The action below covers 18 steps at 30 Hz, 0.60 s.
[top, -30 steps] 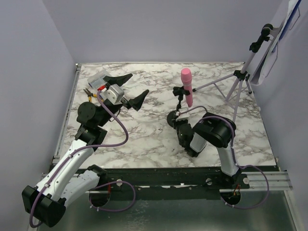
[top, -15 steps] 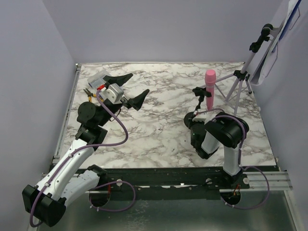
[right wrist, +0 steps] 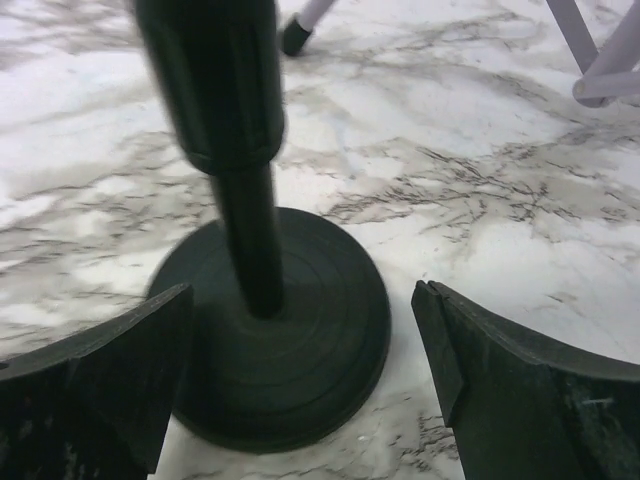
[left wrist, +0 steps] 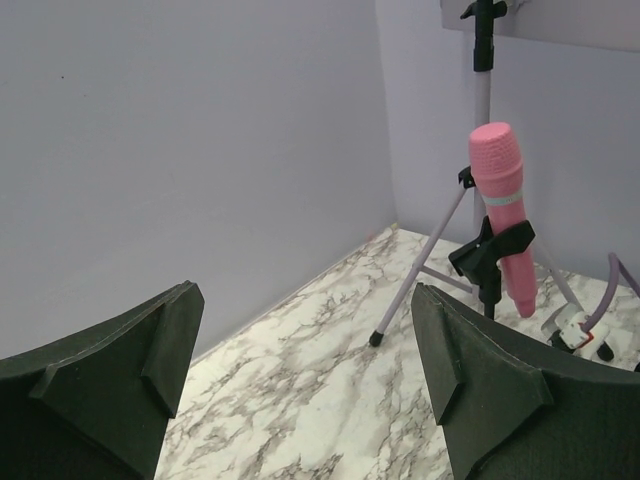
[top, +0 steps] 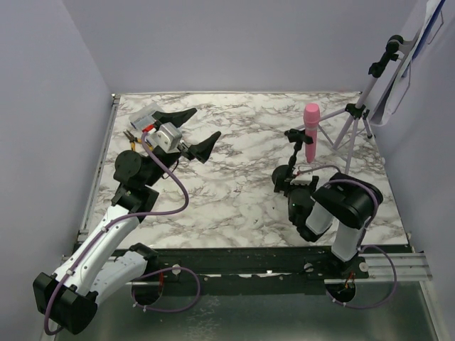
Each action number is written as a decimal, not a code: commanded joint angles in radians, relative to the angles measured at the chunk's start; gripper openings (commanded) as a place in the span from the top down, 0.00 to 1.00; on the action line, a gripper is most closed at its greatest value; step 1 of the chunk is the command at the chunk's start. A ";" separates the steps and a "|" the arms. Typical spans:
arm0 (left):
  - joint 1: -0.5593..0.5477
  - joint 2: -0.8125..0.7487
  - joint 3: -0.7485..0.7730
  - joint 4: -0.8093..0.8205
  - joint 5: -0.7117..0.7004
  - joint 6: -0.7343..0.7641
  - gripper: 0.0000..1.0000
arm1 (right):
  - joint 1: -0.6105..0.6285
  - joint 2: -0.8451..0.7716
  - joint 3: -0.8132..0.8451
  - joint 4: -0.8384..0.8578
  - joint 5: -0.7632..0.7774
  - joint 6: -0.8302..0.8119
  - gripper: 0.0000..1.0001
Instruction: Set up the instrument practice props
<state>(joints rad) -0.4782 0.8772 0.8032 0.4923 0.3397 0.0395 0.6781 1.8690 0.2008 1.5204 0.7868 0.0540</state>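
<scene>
The pink microphone (top: 311,132) sits clipped in the small black mic stand (top: 294,148), which stands upright on its round base (right wrist: 270,335) at the table's middle right. My right gripper (top: 290,187) is low at that base, open, its jaws on either side of the base edge and holding nothing (right wrist: 300,395). The music stand's silver tripod (top: 350,122) stands at the back right, with the desk (top: 395,77) and sheet-music pages (top: 431,20) up at the frame's corner. My left gripper (top: 190,131) hovers open and empty at the back left, facing the microphone (left wrist: 503,215).
A clear plastic box (top: 142,116) and orange-handled pliers (top: 131,139) lie at the back left corner behind my left gripper. A tripod leg (left wrist: 418,280) reaches toward the mic stand. Walls close off the back and both sides.
My right gripper carried the mic stand with the microphone to the right, toward the tripod, then opened and drew back a little, leaving the stand upright. The left arm stayed still.
</scene>
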 commanded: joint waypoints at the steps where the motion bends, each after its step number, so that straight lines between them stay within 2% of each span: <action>1: -0.003 -0.001 -0.012 0.026 0.014 -0.021 0.07 | 0.056 -0.155 -0.041 -0.012 -0.020 0.076 0.00; 4: -0.003 -0.004 -0.011 0.026 0.015 -0.022 0.07 | 0.074 -0.332 -0.054 -0.294 -0.024 0.227 0.00; 10: -0.003 -0.006 -0.008 0.026 0.020 -0.034 0.07 | 0.078 -0.764 -0.021 -0.983 -0.109 0.522 0.01; 13: -0.003 -0.006 -0.005 0.026 0.018 -0.035 0.07 | 0.078 -0.989 -0.008 -1.127 -0.242 0.513 0.00; 18: -0.003 -0.018 0.004 0.026 -0.034 -0.101 0.06 | 0.078 -1.275 0.115 -1.495 -0.293 0.544 0.00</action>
<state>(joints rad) -0.4782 0.8772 0.8032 0.4927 0.3424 -0.0021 0.7517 0.7490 0.2169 0.4171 0.5869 0.5350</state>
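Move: My right hand stands open low at the microphone stand's stem. The stand's base lies about 3 cm ahead, 1 cm left and 5 cm below; the pink microphone hangs about 2 cm ahead, 3 cm right and 12 cm above me. One tripod foot of the music stand is roughly 19 cm ahead and 2 cm right, another 3 cm back and 18 cm right, both 5 cm below. From my left hand the base lies about 8 cm ahead, 25 cm right and 40 cm below. With the fingers already wide open and kept so, I take my right hand up and away from the microphone stand's stem, rising about 11 cm while drawing back some 6 cm and drifting a little left. On the way I roll the hand about 30 degrees, its left side lifting, and turn it slightly counter-clockwise. ##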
